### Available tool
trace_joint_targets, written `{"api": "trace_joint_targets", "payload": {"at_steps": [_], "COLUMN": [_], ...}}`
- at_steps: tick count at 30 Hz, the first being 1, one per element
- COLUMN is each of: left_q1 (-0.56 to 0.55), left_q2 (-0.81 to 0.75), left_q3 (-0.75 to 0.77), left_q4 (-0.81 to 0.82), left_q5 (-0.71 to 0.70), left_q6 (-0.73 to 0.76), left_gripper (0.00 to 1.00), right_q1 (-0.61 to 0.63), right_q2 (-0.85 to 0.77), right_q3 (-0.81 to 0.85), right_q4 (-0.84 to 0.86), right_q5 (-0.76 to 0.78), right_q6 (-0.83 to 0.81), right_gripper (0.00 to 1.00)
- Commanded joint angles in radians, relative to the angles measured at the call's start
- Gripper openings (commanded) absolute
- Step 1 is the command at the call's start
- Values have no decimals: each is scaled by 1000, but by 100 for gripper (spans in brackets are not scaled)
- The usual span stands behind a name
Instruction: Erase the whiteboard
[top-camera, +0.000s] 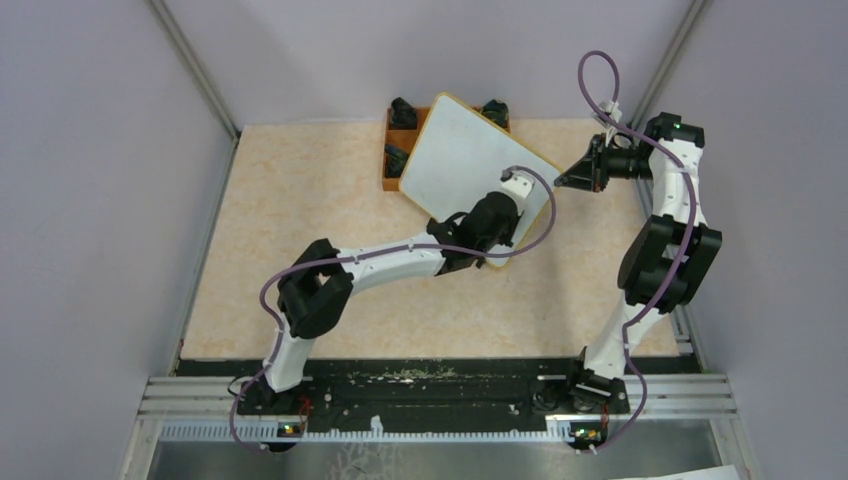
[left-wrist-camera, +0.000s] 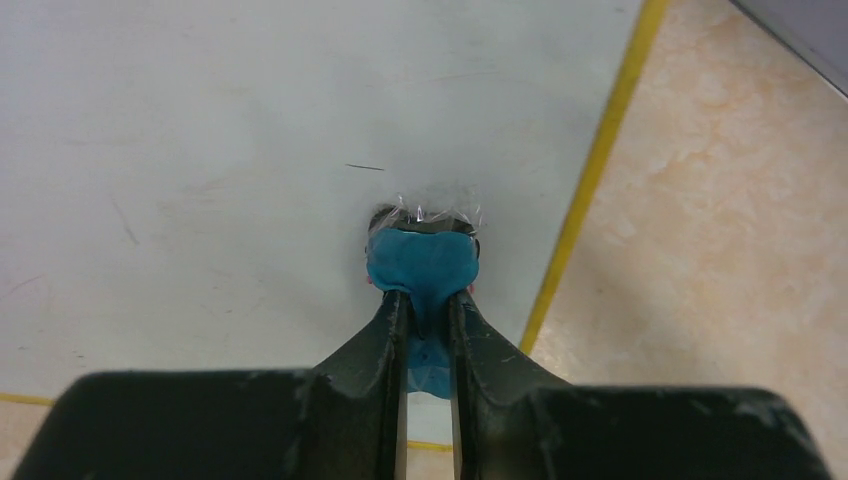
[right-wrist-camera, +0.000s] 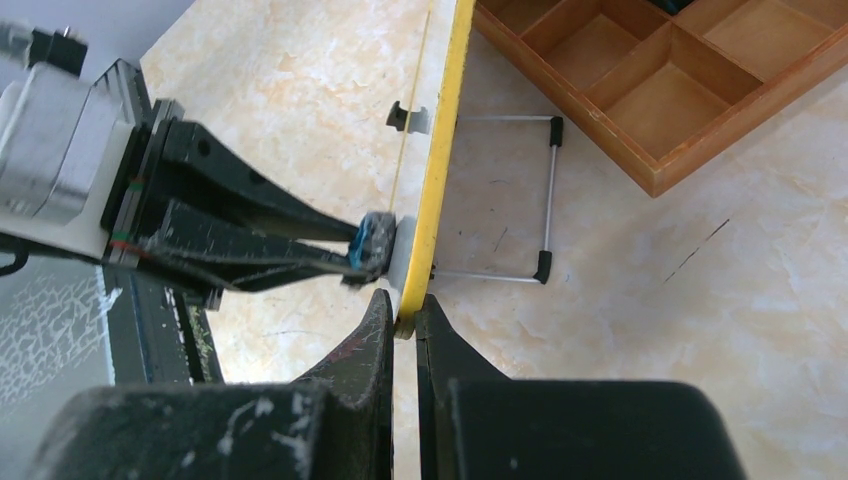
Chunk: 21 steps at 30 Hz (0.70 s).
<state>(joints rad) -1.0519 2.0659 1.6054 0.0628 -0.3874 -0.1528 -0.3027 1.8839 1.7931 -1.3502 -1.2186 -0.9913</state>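
Note:
The whiteboard (top-camera: 462, 165) stands tilted at the back of the table, white with a yellow frame (left-wrist-camera: 592, 175). In the left wrist view its face (left-wrist-camera: 200, 150) looks clean apart from a short dark stroke (left-wrist-camera: 365, 167) and faint smudges. My left gripper (left-wrist-camera: 428, 300) is shut on a blue eraser (left-wrist-camera: 425, 260), whose pad presses on the board near its right edge. From the right, my right gripper (right-wrist-camera: 403, 305) is shut on the board's yellow rim (right-wrist-camera: 445, 150) at a corner. The eraser (right-wrist-camera: 373, 240) shows there too, touching the board.
An orange-brown compartment tray (right-wrist-camera: 650, 90) lies behind the board, with black items (top-camera: 403, 110) in it. A wire stand with black feet (right-wrist-camera: 548, 190) props the board's back. Grey walls close in both sides of the beige table (top-camera: 300, 220).

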Motion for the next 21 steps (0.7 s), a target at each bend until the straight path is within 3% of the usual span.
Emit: {"api": "trace_joint_targets", "payload": {"at_steps": [1,9,16,21], "left_q1": [-29,-13,83,127], "left_q2": [42,40,-51,-85], "left_q3": [48,8,-136,-160], "left_q4": [1,-14,19,16], "left_q5": [76,21,-5,-34], "left_q6": [-11,-8,-4,19], "left_gripper": [0,0,0,0], "right_q1": [48,47,48,48], "right_q2": [-21,-21,-21,-15], "right_q3": [-44,-41,-37,-35], "right_q4": [-75,-75,-72,-71], "right_q5": [102,103,105,100], "right_q6": [-57,-56,-53,-52], "right_gripper": [0,0,0,0]}}
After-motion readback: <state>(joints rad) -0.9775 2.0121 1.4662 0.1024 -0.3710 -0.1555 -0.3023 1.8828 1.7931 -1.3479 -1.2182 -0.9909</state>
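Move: The whiteboard's middle lies some 6 cm ahead of and 7 cm to the left of the left hand, about 1 cm higher; the hand holds the eraser at the board's right part. The board's top right corner is around 3 cm ahead, 8 cm right and 7 cm up, and the wooden organiser about 24 cm ahead, 14 cm left and 11 cm lower. From the right hand, the board's middle is roughly 2 cm ahead, 15 cm left and 7 cm down. The eraser, still pinched in the left gripper against the whiteboard's face, finishes a stroke of about 2 cm to the right and back, nearly halts, then reverses and sweeps some 6 cm left, with about 3 cm forward and 2.5 cm down, away from the right frame edge. The right hand stays put, keeping its pinch on the board's top right corner. ##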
